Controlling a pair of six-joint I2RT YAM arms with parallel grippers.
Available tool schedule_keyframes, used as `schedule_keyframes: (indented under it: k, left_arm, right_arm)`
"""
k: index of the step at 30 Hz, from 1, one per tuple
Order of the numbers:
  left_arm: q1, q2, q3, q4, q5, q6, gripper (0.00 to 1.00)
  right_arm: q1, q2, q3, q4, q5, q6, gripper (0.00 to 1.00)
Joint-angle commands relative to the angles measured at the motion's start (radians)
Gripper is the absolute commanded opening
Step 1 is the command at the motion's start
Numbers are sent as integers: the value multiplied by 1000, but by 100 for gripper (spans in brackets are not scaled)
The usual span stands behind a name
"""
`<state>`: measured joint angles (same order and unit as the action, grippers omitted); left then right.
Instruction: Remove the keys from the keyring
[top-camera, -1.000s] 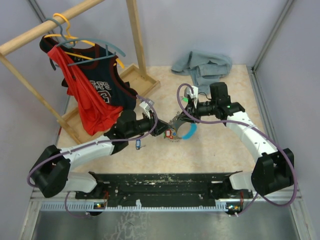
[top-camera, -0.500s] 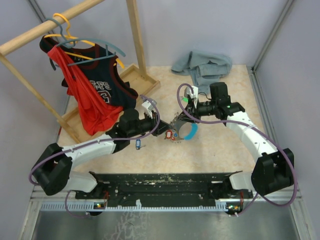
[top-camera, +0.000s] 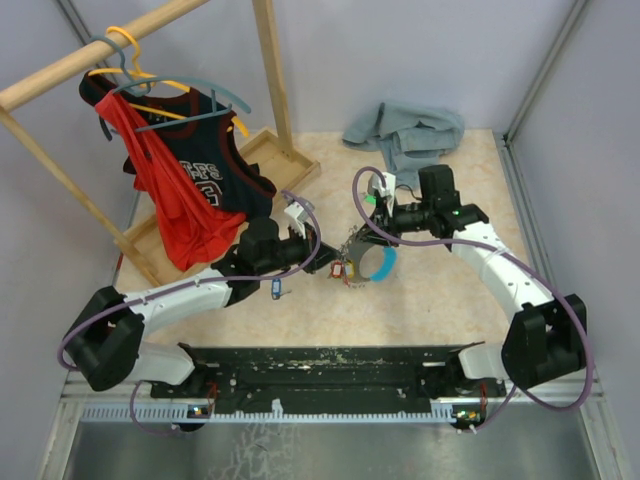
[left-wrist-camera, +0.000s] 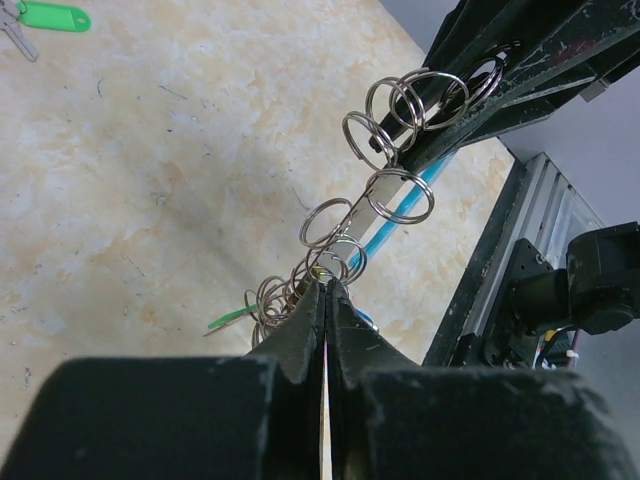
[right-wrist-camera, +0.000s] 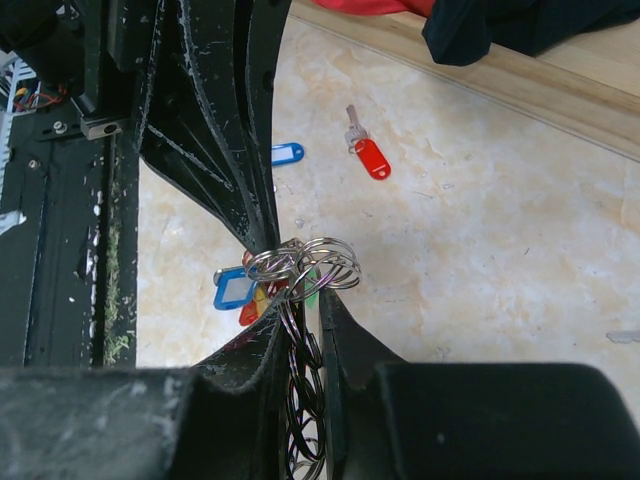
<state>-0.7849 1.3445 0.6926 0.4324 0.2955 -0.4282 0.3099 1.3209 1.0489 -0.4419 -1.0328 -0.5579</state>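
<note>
The keyring is a chain of silvery rings hanging between my two grippers above the table's middle. My left gripper is shut, its tips pinching the lower cluster of rings. From there the chain runs up to my right gripper, which is shut on it with rings stacked between its fingers. The keys' blue tag and red and yellow tags hang under the bunch. A light-blue loop dangles beside it. Loose keys lie on the table: red tag, blue tag, green tag.
A wooden clothes rack with a red and a dark jersey on hangers stands at the back left, its wooden base on the table. A grey cloth lies at the back. Walls enclose the table on three sides.
My left gripper has closed fully onto the lower rings of the bunch. The right gripper kept its hold; the bunch shifted only slightly.
</note>
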Motion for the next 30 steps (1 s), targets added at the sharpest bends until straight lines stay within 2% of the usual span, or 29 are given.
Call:
schedule_keyframes:
  k: [1, 11, 30]
  left_arm:
    - [5, -23, 18, -5, 24, 16, 0]
    - [66, 58, 17, 32, 194, -46, 0]
    - [117, 185, 32, 62, 314, -104, 0]
  right_arm:
    - [-2, 7, 42, 24, -25, -32, 0]
    - [-2, 54, -33, 30, -51, -232, 0]
    - [4, 166, -71, 85, -42, -252, 0]
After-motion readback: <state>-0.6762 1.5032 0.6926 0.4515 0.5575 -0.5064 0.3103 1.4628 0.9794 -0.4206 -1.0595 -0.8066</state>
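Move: The keyring is already strung between the hands, its bunch of tags and keys hanging about 8 cm below the left fingertips, 2 cm to their right and 1 cm nearer the base; from the right fingertips that bunch is roughly 5 cm back, 4 cm left and 11 cm down. On the table, about 16 cm below the left hand, a blue-tag key lies some 16 cm left and 8 cm back, and a green-tag key about 16 cm ahead and 9 cm right. The keyring is lowered towards the table by both hands together: the right sinks a little over 6 cm, the left about 5 cm, with hardly any sideways travel. The shut left fingers keep their pinch at its near end while tipping and turning clockwise by some 15 degrees in all; the right keeps its grip on the rings, turning slightly counter-clockwise. ##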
